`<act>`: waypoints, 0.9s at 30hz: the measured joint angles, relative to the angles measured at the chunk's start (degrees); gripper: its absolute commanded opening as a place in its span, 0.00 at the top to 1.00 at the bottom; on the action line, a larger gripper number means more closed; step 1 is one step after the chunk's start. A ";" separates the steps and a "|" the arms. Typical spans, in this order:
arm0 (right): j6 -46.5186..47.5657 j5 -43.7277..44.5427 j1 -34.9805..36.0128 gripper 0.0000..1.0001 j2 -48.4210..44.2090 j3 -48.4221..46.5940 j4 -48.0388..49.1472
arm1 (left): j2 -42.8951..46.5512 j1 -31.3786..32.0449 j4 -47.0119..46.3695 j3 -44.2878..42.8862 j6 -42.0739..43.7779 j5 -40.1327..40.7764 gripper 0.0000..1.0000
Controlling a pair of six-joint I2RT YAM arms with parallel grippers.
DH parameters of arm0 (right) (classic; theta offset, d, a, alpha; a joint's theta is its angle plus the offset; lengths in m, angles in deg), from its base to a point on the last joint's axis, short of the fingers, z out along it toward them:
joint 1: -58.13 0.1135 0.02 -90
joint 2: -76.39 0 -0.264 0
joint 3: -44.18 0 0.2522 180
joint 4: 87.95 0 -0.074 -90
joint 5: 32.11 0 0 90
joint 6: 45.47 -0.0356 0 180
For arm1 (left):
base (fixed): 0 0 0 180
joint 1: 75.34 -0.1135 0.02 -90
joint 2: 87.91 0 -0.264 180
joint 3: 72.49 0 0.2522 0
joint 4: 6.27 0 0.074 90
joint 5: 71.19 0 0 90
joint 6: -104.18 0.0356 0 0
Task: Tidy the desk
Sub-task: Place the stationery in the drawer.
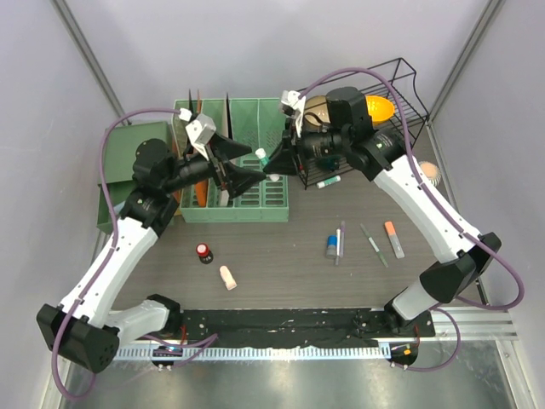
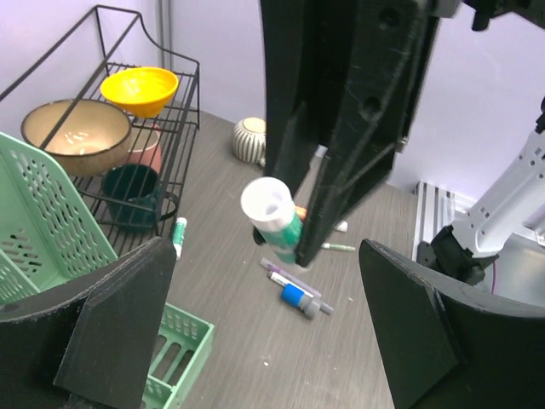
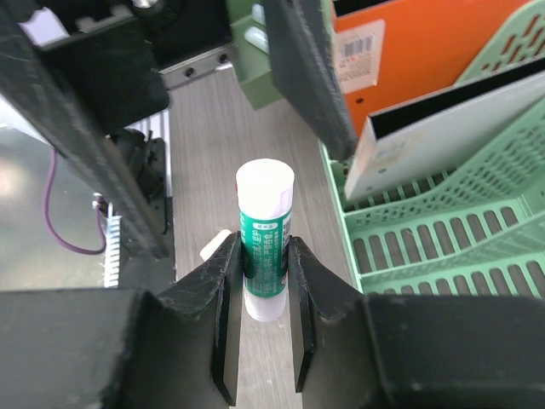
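Over the dark wood-grain desk [image 1: 281, 247], my right gripper [image 3: 260, 247] is shut on a green-and-white glue stick [image 3: 265, 230], clamped at its middle and held in the air. In the top view the glue stick [image 1: 264, 156] hangs over the right part of the green file rack [image 1: 255, 128], with my right gripper [image 1: 274, 162] reaching in from the right. My left gripper [image 2: 264, 256] stands wide open facing it; the glue stick [image 2: 277, 217] sits just beyond its spread fingertips without touching them. In the right wrist view the left gripper's fingers [image 3: 306, 77] reach toward the stick.
An orange folder [image 1: 200, 192] stands in the file rack. A black wire rack [image 1: 400, 94] holds a yellow bowl [image 1: 377, 109] and a tan bowl [image 1: 317, 108]. Markers and pens [image 1: 336, 245], an orange marker [image 1: 393, 239], a red-capped bottle [image 1: 203, 252] and a pale tube [image 1: 227, 278] lie on the desk.
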 measured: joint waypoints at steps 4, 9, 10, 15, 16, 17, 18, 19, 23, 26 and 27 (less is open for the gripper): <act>-1.38 -0.66 0.83 0.92 -0.48 0.28 1.53 | -0.85 0.35 -2.08 0.00 -1.29 0.52 0.22; -2.51 -1.16 1.42 0.92 -0.50 0.39 2.84 | -1.70 0.76 -2.86 0.00 -2.82 0.22 0.35; -2.64 -1.18 1.42 0.91 -0.50 0.46 3.08 | -1.70 0.79 -3.10 0.00 -2.99 0.07 0.37; -2.84 -1.38 1.49 0.91 -0.68 1.99 3.89 | -1.68 0.92 -4.11 -0.02 -4.22 -0.98 0.43; -2.84 -1.42 1.51 0.91 -0.76 2.51 3.89 | -1.68 0.92 -4.52 -0.02 -4.42 -1.09 0.44; -2.82 -1.51 1.51 0.91 -0.87 3.04 3.89 | -1.68 0.92 -4.74 -0.02 -4.55 -1.20 0.44; -2.82 -1.57 1.53 0.91 -1.01 3.56 3.85 | -1.66 0.92 -4.98 -0.02 -4.61 -1.27 0.44; -2.80 -1.57 1.55 0.91 -1.16 4.02 3.82 | -1.62 0.92 -5.14 -0.02 -4.66 -1.31 0.44; -2.54 -1.55 1.60 0.91 -1.90 5.05 3.76 | -1.36 0.92 -5.49 -0.02 -4.79 -1.70 0.52; -2.36 -1.55 1.64 0.91 -2.95 5.49 3.78 | -1.09 0.92 -5.51 -0.02 -4.76 -1.99 0.52; -2.36 -1.53 1.64 0.91 -3.30 5.55 3.78 | -1.03 0.92 -5.51 -0.02 -4.76 -2.10 0.52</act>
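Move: The glue stick is held upright-ish in the right fingers, practically at that hand's point, with the left gripper's open mouth about 4 cm to the right hand's left and 2 cm higher. From the left hand the glue stick is some 4 cm to the right and 2 cm below. The file rack's middle lies roughly 15 cm ahead of the left hand, 7 cm left and 25 cm down; the open drawer, about 34 cm left, 5 cm ahead and 27 cm down. The glue stick's upper cap ends up between the left fingers, which narrow from wide open to about half while that hand edges about 1 cm right and rises just over 1 cm. Still pinching the stick, the right hand draws back some 2 cm, first lifting and inching left, then sinking again. Whether a left finger touches the cap can't be seen. ##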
